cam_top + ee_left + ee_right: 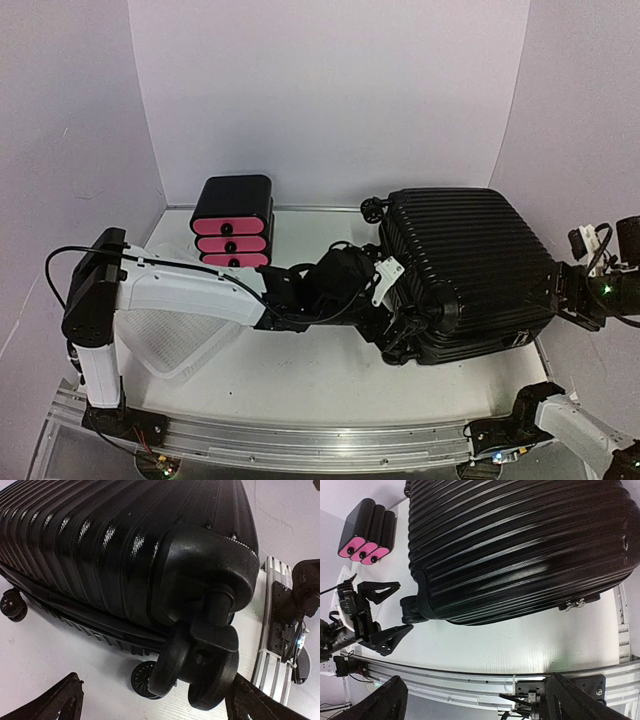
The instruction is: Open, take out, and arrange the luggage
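Observation:
The luggage [465,265] is a large black ribbed suitcase lying closed on the right half of the table, its wheels pointing left. My left gripper [395,315] reaches across to its near left corner and stands open. In the left wrist view a caster wheel [200,660] of the luggage [100,545] hangs between the spread fingers [55,705], unclamped. My right gripper [562,295] hovers open at the suitcase's right side. The right wrist view shows the luggage [520,545] above that gripper [475,705], which holds nothing, and the left gripper [406,606] at the wheel.
A small black box with three pink drawers [233,222] stands at the back left. A white mesh basket [175,340] lies under the left arm. A metal rail [300,440] runs along the table's near edge. White walls close in the back and sides.

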Available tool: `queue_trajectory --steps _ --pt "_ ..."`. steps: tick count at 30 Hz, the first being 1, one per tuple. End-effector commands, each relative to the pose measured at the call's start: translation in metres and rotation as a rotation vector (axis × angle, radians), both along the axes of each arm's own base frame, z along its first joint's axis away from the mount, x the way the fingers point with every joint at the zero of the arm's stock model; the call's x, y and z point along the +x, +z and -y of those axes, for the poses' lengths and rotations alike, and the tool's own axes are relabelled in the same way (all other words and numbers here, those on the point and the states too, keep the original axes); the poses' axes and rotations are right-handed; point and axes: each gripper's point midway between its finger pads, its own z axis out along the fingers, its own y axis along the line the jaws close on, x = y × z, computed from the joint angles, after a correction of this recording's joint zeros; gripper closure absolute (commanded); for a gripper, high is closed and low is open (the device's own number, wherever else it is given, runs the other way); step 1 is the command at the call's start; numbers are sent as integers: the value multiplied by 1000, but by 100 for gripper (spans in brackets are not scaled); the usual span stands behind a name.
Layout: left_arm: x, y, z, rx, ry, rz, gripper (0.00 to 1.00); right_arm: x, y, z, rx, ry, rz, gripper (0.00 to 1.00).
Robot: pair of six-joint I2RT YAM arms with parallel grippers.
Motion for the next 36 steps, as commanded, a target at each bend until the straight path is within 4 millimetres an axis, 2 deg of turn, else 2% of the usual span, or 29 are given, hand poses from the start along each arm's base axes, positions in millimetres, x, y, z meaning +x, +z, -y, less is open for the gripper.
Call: queue_trajectory --steps 1,5,9,13,16,18,23,26,28,30,36 --pt "-9 64 23 -172 -201 -18 1 1 -6 20 -109 -56 -48 2" --pt "-25 65 43 -192 -336 -45 1 -4 -13 26 -165 -44 -102 2" --pt "-20 65 53 -209 -358 -66 1 -10 -6 21 -143 -21 -76 2" --pt "-25 55 62 -200 -394 -110 4 -14 0 10 -96 30 -40 2" --pt "-20 43 63 -170 -365 -120 12 -15 -1 5 -71 46 -46 2" --pt "-13 34 61 -144 -327 -110 14 -16 -2 1 -47 58 -44 2" --pt "-2 25 53 -99 -261 -94 26 -10 -1 -9 10 86 -39 2" --pt "4 25 47 -88 -234 -92 36 -7 -3 -10 11 89 -46 2" --pt "10 28 40 -91 -214 -99 49 -4 -4 -10 12 91 -47 2" --pt "17 30 32 -90 -189 -100 57 -2 -5 -11 14 91 -45 2" --pt "33 33 -5 -61 -113 -80 68 5 -12 -13 27 92 -58 2"
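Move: Just to the left hand's right, about 5 cm off, 1 cm nearer the base and level in height, is the suitcase's near upper wheel. The near lower wheel sits roughly 13 cm beneath that one; the far upper wheel is some 23 cm ahead of the hand and about 1 cm left. The suitcase body's middle lies about 17 cm right, 10 ahead and 7 below. From the right hand, the near upper wheel is some 18 cm left, 5 ahead and 10 lower. Rising about 4 cm while swinging right towards the suitcase's near upper wheel, the open left hand turns nearly 20 degrees clockwise, then sinks as far again to bring its fingers astride the wheel, about 5 cm right of its start. The fingers close to roughly half open and pinch the wheel below its stem, and the hand then eases a centimetre or so back left. ##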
